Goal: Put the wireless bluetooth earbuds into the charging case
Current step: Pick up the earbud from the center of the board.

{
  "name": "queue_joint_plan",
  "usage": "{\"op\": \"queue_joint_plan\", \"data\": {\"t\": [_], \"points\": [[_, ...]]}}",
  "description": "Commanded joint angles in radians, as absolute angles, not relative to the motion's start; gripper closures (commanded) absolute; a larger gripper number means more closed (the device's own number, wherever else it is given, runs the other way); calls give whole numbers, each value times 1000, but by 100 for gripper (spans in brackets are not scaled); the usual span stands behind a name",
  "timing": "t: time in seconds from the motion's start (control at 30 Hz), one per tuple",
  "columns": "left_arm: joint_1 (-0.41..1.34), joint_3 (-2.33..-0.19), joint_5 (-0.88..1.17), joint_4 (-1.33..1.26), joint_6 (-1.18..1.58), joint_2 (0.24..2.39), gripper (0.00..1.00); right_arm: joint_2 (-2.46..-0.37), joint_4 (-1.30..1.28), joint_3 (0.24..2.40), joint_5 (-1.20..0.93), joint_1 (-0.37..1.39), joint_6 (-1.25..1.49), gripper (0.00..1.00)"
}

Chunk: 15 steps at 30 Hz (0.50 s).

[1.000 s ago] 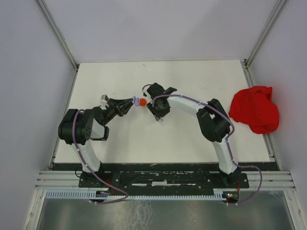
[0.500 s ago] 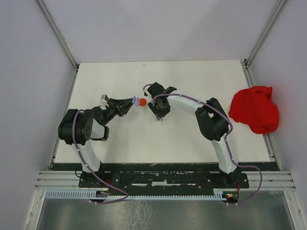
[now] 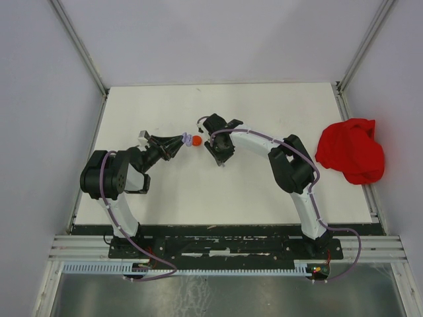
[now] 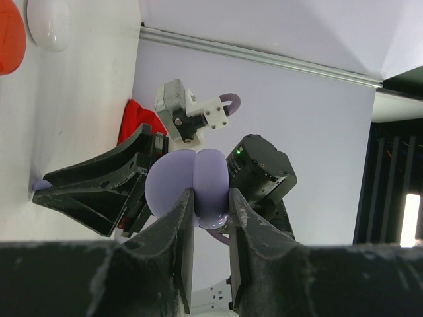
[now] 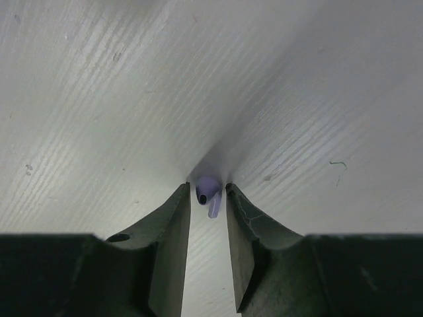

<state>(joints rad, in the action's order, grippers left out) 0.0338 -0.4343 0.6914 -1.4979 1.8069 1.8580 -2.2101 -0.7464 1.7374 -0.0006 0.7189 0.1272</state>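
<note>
My left gripper (image 4: 210, 198) is shut on the lavender charging case (image 4: 188, 181), held in the air at mid table (image 3: 187, 140). My right gripper (image 5: 207, 186) points straight down with its tips on the table. A small purple earbud (image 5: 209, 195) lies between its fingers, with a thin gap on each side, so the jaws are narrow but open. The left wrist view shows that same gripper (image 4: 41, 187) just beyond the case, with the earbud (image 4: 39, 184) at its tips. From above, the earbud peeks out at the right gripper's tips.
A red round disc (image 4: 8, 33) and a white round disc (image 4: 49, 23) lie on the table near the case; the red one (image 3: 195, 141) shows beside the case from above. A crumpled red cloth (image 3: 351, 150) sits at the table's right edge.
The right gripper has sunk slightly and narrowed its jaws. The left arm and the case have stayed still.
</note>
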Motion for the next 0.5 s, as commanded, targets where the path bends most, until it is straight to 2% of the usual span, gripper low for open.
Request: {"op": "queue_joint_plan", "data": {"t": [0.0,0.2,0.33,0.47], "points": [[31,-430,710,-1557,1811,1832,97,-2224,-752,1787,-6,715,121,66],[31,-429,709,-1558,1811,1832,97,-2227,-757,1792,-11,713,120,75],[31,-429,708,-1553,1808,1831,97,-2224,-759,1796,-10,710,118,93],[41,-430,703,-1533,1794,1830,97,-2178,-716,1783,16,703,113,96]]}}
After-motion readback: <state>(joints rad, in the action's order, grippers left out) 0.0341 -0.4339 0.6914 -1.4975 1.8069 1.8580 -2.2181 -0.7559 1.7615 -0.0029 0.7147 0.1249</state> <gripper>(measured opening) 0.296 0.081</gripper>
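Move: Right between the right hand's open fingertips, with no more than a centimetre left below the hand point, the small purple earbud lies on the board. The red case sits about 10 cm ahead of this hand and 9 cm to its left, on the table; the purple charging case, in the left gripper, is some 12 cm left, 2 cm ahead and 14 cm above. From the left hand the earbud lies about 12 cm right, 2 cm back and 15 cm below. Closing the right fingers from a bit over a third open to nearly shut, the hand stays almost in place over the board and pinches the earbud by its upper end between both tips. Towards the end of the squeeze the hand starts to creep forward and up, only about half a centimetre in all, without turning. The left hand keeps the purple case held still. ##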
